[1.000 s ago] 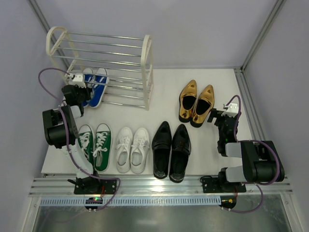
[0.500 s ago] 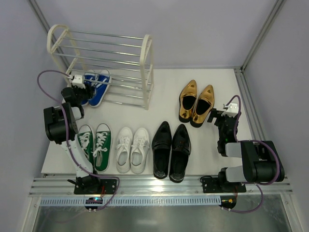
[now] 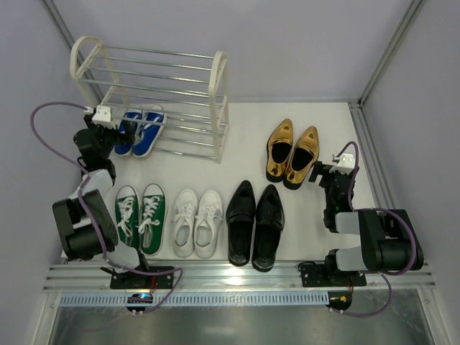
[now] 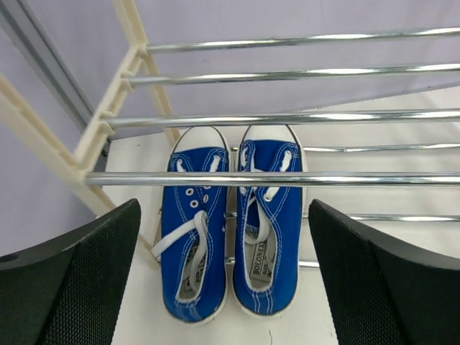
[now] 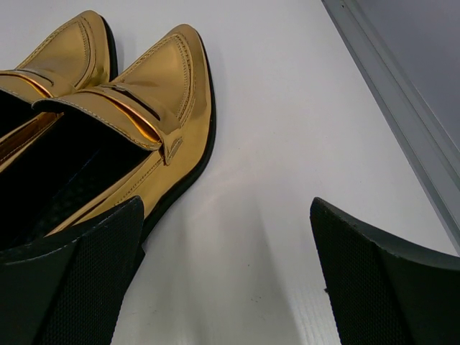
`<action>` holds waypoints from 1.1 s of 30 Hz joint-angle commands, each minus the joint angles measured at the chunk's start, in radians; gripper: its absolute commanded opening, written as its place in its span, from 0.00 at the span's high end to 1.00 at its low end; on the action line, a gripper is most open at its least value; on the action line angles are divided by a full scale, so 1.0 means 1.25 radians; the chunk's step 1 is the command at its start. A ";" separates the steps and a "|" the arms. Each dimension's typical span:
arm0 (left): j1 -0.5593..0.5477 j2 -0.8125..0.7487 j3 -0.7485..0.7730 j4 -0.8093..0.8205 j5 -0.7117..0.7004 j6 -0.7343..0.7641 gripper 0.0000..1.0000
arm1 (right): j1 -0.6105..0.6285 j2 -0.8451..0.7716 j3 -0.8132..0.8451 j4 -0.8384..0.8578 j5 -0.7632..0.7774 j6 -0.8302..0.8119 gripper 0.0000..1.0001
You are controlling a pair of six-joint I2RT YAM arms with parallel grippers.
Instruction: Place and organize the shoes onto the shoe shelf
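Observation:
A pair of blue sneakers (image 3: 141, 130) (image 4: 230, 230) lies side by side at the left end of the shoe shelf (image 3: 219, 79), toes under its chrome rods (image 4: 287, 178). My left gripper (image 3: 108, 123) (image 4: 223, 210) is open just behind their heels, touching neither shoe. On the floor in front lie green sneakers (image 3: 140, 215), white sneakers (image 3: 198, 223) and black loafers (image 3: 255, 224). Gold shoes (image 3: 292, 151) (image 5: 165, 93) sit at the right. My right gripper (image 3: 325, 172) (image 5: 226, 205) is open beside the right gold shoe, with only bare floor between its fingers.
A metal rail (image 3: 237, 277) runs along the near edge with both arm bases on it. Another rail (image 3: 370, 158) (image 5: 402, 108) borders the right side. Grey walls close in the left, back and right. The shelf's cream end frame (image 4: 43, 136) stands close to my left gripper.
My left gripper has opened and let go of the blue sneakers, then drawn back to the left. The sneakers still lie about as far in under the shelf. The right arm has not moved.

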 commanded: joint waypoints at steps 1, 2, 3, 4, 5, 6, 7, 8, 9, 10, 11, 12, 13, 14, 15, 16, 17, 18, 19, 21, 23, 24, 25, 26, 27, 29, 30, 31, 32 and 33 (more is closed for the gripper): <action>0.005 -0.178 0.022 -0.359 -0.026 0.088 0.05 | 0.001 -0.006 0.005 0.061 -0.002 -0.005 0.03; 0.006 -0.207 0.037 -0.453 -0.029 0.121 0.05 | 0.001 -0.006 0.005 0.061 -0.002 -0.006 0.02; 0.009 -0.255 0.083 -0.679 -0.029 0.154 0.05 | 0.001 -0.006 0.004 0.062 0.000 -0.005 0.03; 0.010 -0.269 0.109 -0.781 -0.032 0.226 0.05 | 0.001 -0.007 0.005 0.060 -0.002 -0.004 0.03; 0.010 -0.277 0.147 -0.916 -0.028 0.276 0.05 | 0.001 -0.007 0.004 0.061 -0.002 -0.006 0.03; 0.010 -0.276 0.185 -1.035 -0.022 0.308 0.05 | 0.001 -0.006 0.005 0.061 0.000 -0.005 0.03; 0.012 -0.263 0.252 -1.232 -0.044 0.328 0.06 | 0.001 -0.006 0.005 0.061 -0.002 -0.005 0.03; 0.017 -0.252 0.278 -1.319 -0.051 0.357 0.06 | 0.001 -0.007 0.004 0.061 -0.002 -0.006 0.03; 0.021 -0.241 0.301 -1.403 -0.044 0.385 0.06 | 0.001 -0.006 0.005 0.061 -0.002 -0.005 0.02; 0.031 -0.215 0.330 -1.562 -0.015 0.407 0.07 | 0.001 -0.007 0.005 0.061 -0.002 -0.005 0.03; 0.033 -0.206 0.330 -1.609 -0.011 0.422 0.07 | 0.001 -0.007 0.005 0.061 -0.002 -0.005 0.03; 0.034 -0.201 0.323 -1.649 -0.009 0.439 0.07 | 0.001 -0.006 0.004 0.061 -0.002 -0.005 0.03; 0.034 -0.201 0.295 -1.673 -0.011 0.453 0.06 | 0.001 -0.006 0.005 0.061 0.000 -0.005 0.03; 0.034 -0.208 0.273 -1.688 -0.028 0.460 0.05 | 0.001 -0.006 0.005 0.061 -0.003 -0.005 0.03; 0.034 -0.213 0.256 -1.689 -0.037 0.482 0.05 | 0.001 -0.006 0.005 0.061 -0.002 -0.005 0.03; 0.034 -0.219 0.241 -1.694 -0.044 0.501 0.04 | 0.001 -0.007 0.005 0.061 0.000 -0.005 0.03; 0.033 -0.224 0.218 -1.716 -0.049 0.514 0.04 | 0.001 -0.007 0.005 0.061 -0.002 -0.006 0.03; 0.033 -0.224 0.212 -1.727 -0.048 0.541 0.03 | 0.001 -0.006 0.005 0.061 0.000 -0.005 0.03; 0.033 -0.223 0.206 -1.739 -0.048 0.550 0.02 | 0.001 -0.006 0.004 0.061 -0.003 -0.005 0.03; 0.027 -0.217 0.187 -1.742 -0.054 0.555 0.01 | 0.001 -0.007 0.005 0.060 0.000 -0.005 0.03; 0.026 -0.211 0.168 -1.701 -0.082 0.517 0.01 | 0.001 -0.006 0.004 0.060 -0.002 -0.005 0.02; 0.021 -0.201 0.148 -1.662 -0.100 0.507 0.00 | 0.001 -0.006 0.005 0.061 0.000 -0.005 0.03; 0.017 -0.195 0.139 -1.652 -0.104 0.492 0.00 | 0.001 -0.007 0.005 0.061 -0.002 -0.005 0.03; 0.014 -0.190 0.129 -1.630 -0.110 0.480 0.00 | 0.001 -0.006 0.005 0.061 -0.002 -0.005 0.03; 0.005 -0.185 0.112 -1.588 -0.125 0.468 0.00 | 0.001 -0.006 0.005 0.061 0.000 -0.005 0.03; -0.006 -0.181 0.096 -1.547 -0.136 0.451 0.00 | 0.001 -0.006 0.005 0.061 -0.002 -0.005 0.03; -0.019 -0.180 0.086 -1.526 -0.146 0.440 0.00 | 0.001 -0.006 0.005 0.060 -0.002 -0.005 0.03; -0.024 -0.176 0.084 -1.495 -0.148 0.435 0.00 | 0.001 -0.007 0.005 0.061 -0.002 -0.005 0.03; -0.031 -0.173 0.084 -1.485 -0.150 0.425 0.00 | 0.001 -0.007 0.005 0.060 0.000 -0.005 0.03; -0.042 -0.166 0.082 -1.469 -0.150 0.420 0.00 | 0.001 -0.006 0.004 0.061 -0.002 -0.005 0.03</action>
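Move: The green sneakers I am going for lie some 28 cm back towards my base from my left hand, about 8 cm to its right and 18 cm below. The blue sneakers, already in the rack, are about 13 cm ahead of that hand, a touch right, 13 cm lower. The white sneakers stand about 22 cm right of the green pair and 2 cm nearer my base. From my right hand, the green pair is roughly 74 cm left, 15 cm back and 6 cm lower. I pull my empty left hand back out from the rack and the blue sneakers, rising about 5 cm at first, then swoop back and down, drifting a little right, about 30 cm back in all, to come close over the green sneakers. On the way I tip the wrist some 85 degrees so the fingers point down. They stay wide open, ending above the laces of both shoes. ##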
